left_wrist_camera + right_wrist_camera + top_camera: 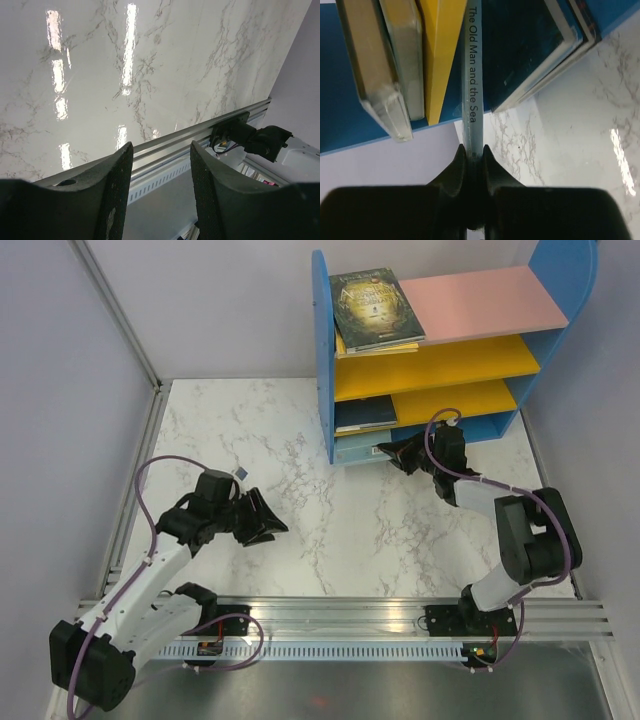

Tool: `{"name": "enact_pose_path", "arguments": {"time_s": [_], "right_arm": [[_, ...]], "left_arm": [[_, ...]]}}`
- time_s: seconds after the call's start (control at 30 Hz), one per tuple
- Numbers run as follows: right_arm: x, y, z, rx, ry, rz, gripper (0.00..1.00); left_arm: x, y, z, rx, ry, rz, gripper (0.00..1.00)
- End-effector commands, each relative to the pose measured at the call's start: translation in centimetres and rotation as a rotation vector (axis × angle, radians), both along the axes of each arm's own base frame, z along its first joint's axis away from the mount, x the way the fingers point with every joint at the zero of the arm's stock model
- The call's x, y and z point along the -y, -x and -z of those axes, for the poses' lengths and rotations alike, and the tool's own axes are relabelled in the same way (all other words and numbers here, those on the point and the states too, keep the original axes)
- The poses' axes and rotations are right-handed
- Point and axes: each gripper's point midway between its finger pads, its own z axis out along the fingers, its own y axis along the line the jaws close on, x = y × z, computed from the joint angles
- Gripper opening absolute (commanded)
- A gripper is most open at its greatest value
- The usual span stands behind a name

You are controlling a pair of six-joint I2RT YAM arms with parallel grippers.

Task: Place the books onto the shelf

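Observation:
The shelf (325, 360) has blue sides, a pink top board and yellow middle boards, and stands at the far right of the table. A dark green book (375, 305) lies on the top board. A dark navy book (365, 412) lies on a lower board. My right gripper (397, 453) is at the shelf's bottom level, shut on the spine of a pale blue book (471, 75) titled "The Old Man and the Sea". In the right wrist view the gripper (474, 150) pinches that spine, with dark books (530, 45) alongside. My left gripper (262, 520) hangs open and empty over the table's near left.
The marble table (300, 470) runs to a metal rail (350, 615) at the near edge, where both arm bases are bolted. Grey walls close in on the left and behind. In the left wrist view the open fingers (112, 190) frame the rail, with the right arm's base (250, 137) off to the right.

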Motion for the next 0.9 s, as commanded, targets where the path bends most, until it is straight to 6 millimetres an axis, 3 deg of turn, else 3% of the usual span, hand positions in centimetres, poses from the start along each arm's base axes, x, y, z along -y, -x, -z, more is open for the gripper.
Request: {"name": "enact_pose_path", "arguments": {"time_s": [0.0,0.03,0.07,0.17,0.4,0.87], "right_arm": [[-1.2,-2.4,-0.9,0.069,-0.007,-0.067,0.05],[-1.4,-2.9,-0.8,0.07,-0.008,-0.075,0.09],[-1.4,-3.2,0.7,0.036,-0.003,-0.079,0.2],[-1.7,-3.8,2.7,-0.01,-0.011,-0.092,0.33],[-1.8,-3.3,5.4,-0.068,-0.035,-0.118,0.38],[-1.2,-0.3,6.0,-0.099,-0.041,-0.163,0.41]], "left_arm": [[-0.8,-1.3,-1.3,0.068,-0.048,-0.009,0.53],[-0.9,-1.3,-1.2,0.067,-0.053,-0.011,0.53],[-1.0,-1.3,-1.3,0.068,-0.055,-0.016,0.53],[-1.2,-1.5,-1.3,0.066,-0.065,-0.028,0.53],[-1.5,-1.8,-0.9,0.05,-0.084,-0.047,0.53],[-1.3,-2.2,-0.3,0.03,-0.09,-0.045,0.51]]}}
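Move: The blue book, gripped by its near right corner, is already mostly inside the lowest compartment. Its place on the stack of books there lies from the right hand some 9 cm ahead, 7 cm left and 7 cm down. The dark book on the middle shelf is about 9 cm ahead, 6 cm left and 5 cm up; the shelf's left side stands roughly 10 cm ahead and 13 cm left. From the left hand, the stack is about 31 cm ahead, 21 cm right and 7 cm below. Push the right gripper about 4 cm forward into the lowest compartment and start sinking with the blue book, opening the fingers at once from their grip to nearly half wide. Lower the hand some 6.5 cm in all, drawing back about 2.5 cm towards the end while the wrist tips down and turns slightly counter-clockwise. ##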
